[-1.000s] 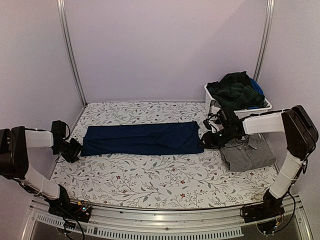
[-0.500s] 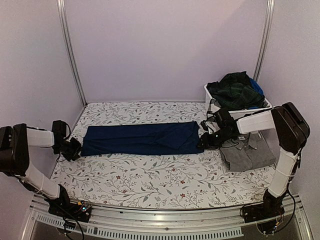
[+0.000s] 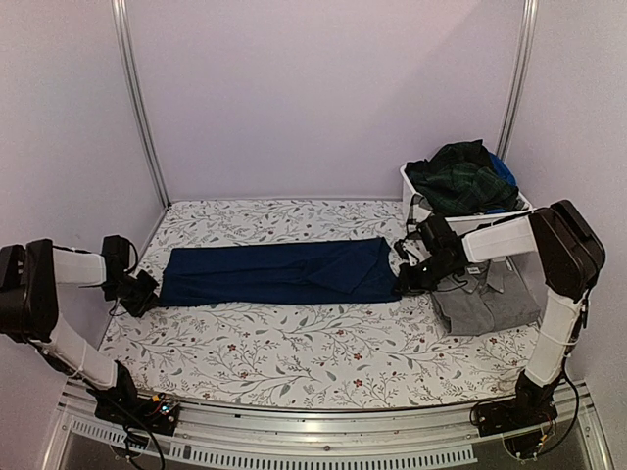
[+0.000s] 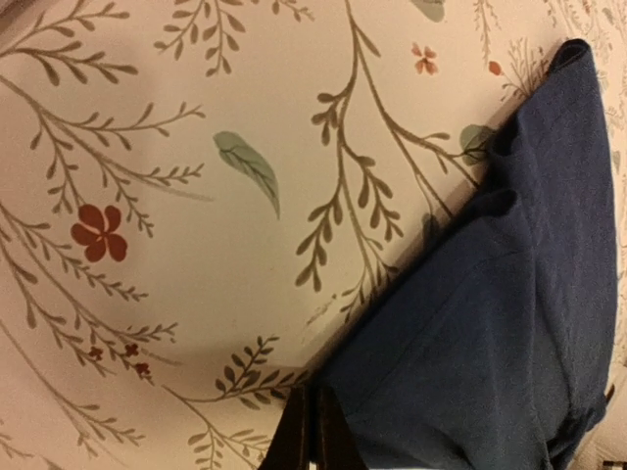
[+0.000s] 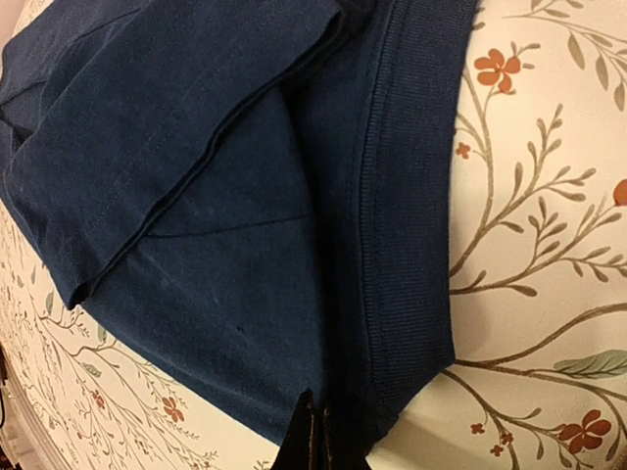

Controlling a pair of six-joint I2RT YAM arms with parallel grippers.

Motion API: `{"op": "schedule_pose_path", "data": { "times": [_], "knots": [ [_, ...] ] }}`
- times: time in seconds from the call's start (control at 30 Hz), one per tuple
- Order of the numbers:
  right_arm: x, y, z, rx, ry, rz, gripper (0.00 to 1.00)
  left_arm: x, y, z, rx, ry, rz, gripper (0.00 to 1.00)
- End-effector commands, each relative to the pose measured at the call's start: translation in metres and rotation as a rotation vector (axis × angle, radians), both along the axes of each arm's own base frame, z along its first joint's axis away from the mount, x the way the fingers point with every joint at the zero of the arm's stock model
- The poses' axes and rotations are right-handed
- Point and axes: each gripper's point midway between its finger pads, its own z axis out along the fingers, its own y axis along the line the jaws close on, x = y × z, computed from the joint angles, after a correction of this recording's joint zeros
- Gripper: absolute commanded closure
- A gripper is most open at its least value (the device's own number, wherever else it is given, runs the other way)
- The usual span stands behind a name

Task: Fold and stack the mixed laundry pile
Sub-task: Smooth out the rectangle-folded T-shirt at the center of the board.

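Note:
A navy blue garment (image 3: pixel 274 272) lies folded into a long strip across the floral table cloth (image 3: pixel 294 343). My left gripper (image 3: pixel 147 291) is shut on its left corner, fingers pressed together at the cloth's edge (image 4: pixel 312 431). My right gripper (image 3: pixel 404 279) is shut on the ribbed hem at its right end (image 5: pixel 315 431). Both pinched edges stand slightly off the table, with shadow beneath. A grey garment (image 3: pixel 485 304) lies folded at the right, beneath the right arm. A dark green plaid garment (image 3: pixel 460 181) is heaped in the bin.
A white plastic bin (image 3: pixel 514 215) stands at the back right, with a bit of bright blue cloth (image 3: pixel 503 171) beside the plaid. Metal frame posts rise at the back corners. Walls close in on the left, back and right.
Both grippers have closed on the ends of the navy garment. The right gripper has also shifted slightly left, onto the hem. The garment itself has barely moved.

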Motion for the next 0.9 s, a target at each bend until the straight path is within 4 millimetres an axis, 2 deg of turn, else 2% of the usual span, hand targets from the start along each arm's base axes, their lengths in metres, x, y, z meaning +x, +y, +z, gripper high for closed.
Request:
{"op": "schedule_pose_path", "data": {
  "times": [0.0,0.1,0.3,0.47,0.57,0.6,0.63,0.67,0.7,0.77,0.8,0.87],
  "knots": [
    [0.004,-0.018,0.013,-0.066,-0.040,-0.033,1.00,-0.014,0.017,0.015,0.092,0.040,0.023,1.00],
    [-0.001,-0.024,0.013,-0.089,-0.036,-0.042,1.00,-0.024,0.019,0.013,0.113,0.057,0.024,1.00],
    [-0.016,-0.029,0.011,-0.096,-0.004,-0.036,1.00,-0.043,0.014,-0.003,0.099,0.128,0.015,1.00],
    [-0.026,-0.038,0.013,-0.119,0.004,-0.047,1.00,-0.051,0.016,0.003,0.124,0.133,0.046,1.00],
    [-0.033,-0.030,0.008,-0.078,0.039,-0.022,1.00,-0.053,0.012,0.000,0.104,0.144,0.033,1.00],
    [-0.035,-0.026,0.008,-0.058,0.051,-0.009,0.99,-0.051,0.008,0.001,0.096,0.137,0.015,0.97],
    [-0.035,-0.024,0.008,-0.048,0.058,0.000,0.88,-0.047,0.006,0.004,0.092,0.122,-0.003,0.89],
    [-0.034,-0.022,0.010,-0.041,0.057,0.003,0.74,-0.042,0.004,0.012,0.090,0.093,-0.016,0.77],
    [-0.031,-0.022,0.015,-0.035,0.042,-0.002,0.65,-0.036,0.000,0.021,0.090,0.044,-0.039,0.67],
    [-0.024,-0.020,0.034,-0.021,-0.003,-0.013,0.58,-0.015,-0.010,0.059,0.115,-0.140,-0.114,0.47],
    [-0.019,-0.018,0.050,-0.004,-0.044,-0.016,0.56,-0.002,-0.018,0.084,0.136,-0.257,-0.159,0.40],
    [-0.010,-0.010,0.080,0.048,-0.104,-0.012,0.54,0.016,-0.038,0.128,0.160,-0.446,-0.260,0.35]
  ]
}}
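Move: Both hands have their fingers shut on the near corners of the dark blue folded T-shirt, almost on the board. Its middle lies about 33 cm to the left hand's right and 10 cm ahead, and about 33 cm to the right hand's left and 8 cm ahead. From the right hand, the folded gray shirt's middle sits level, roughly 24 cm to the right, and the laundry bin some 25 cm ahead, 18 cm right and 8 cm higher. Back towards the bases, both hands draw the T-shirt's near corners low over the board after a slight lift, the left about 4 cm, the right about 3 cm and also some 2 cm to the right, pulling the cloth outwards. Then the fingers open to release both corners; the left hand rises about 4 cm and eases forward, while the right stays low. ##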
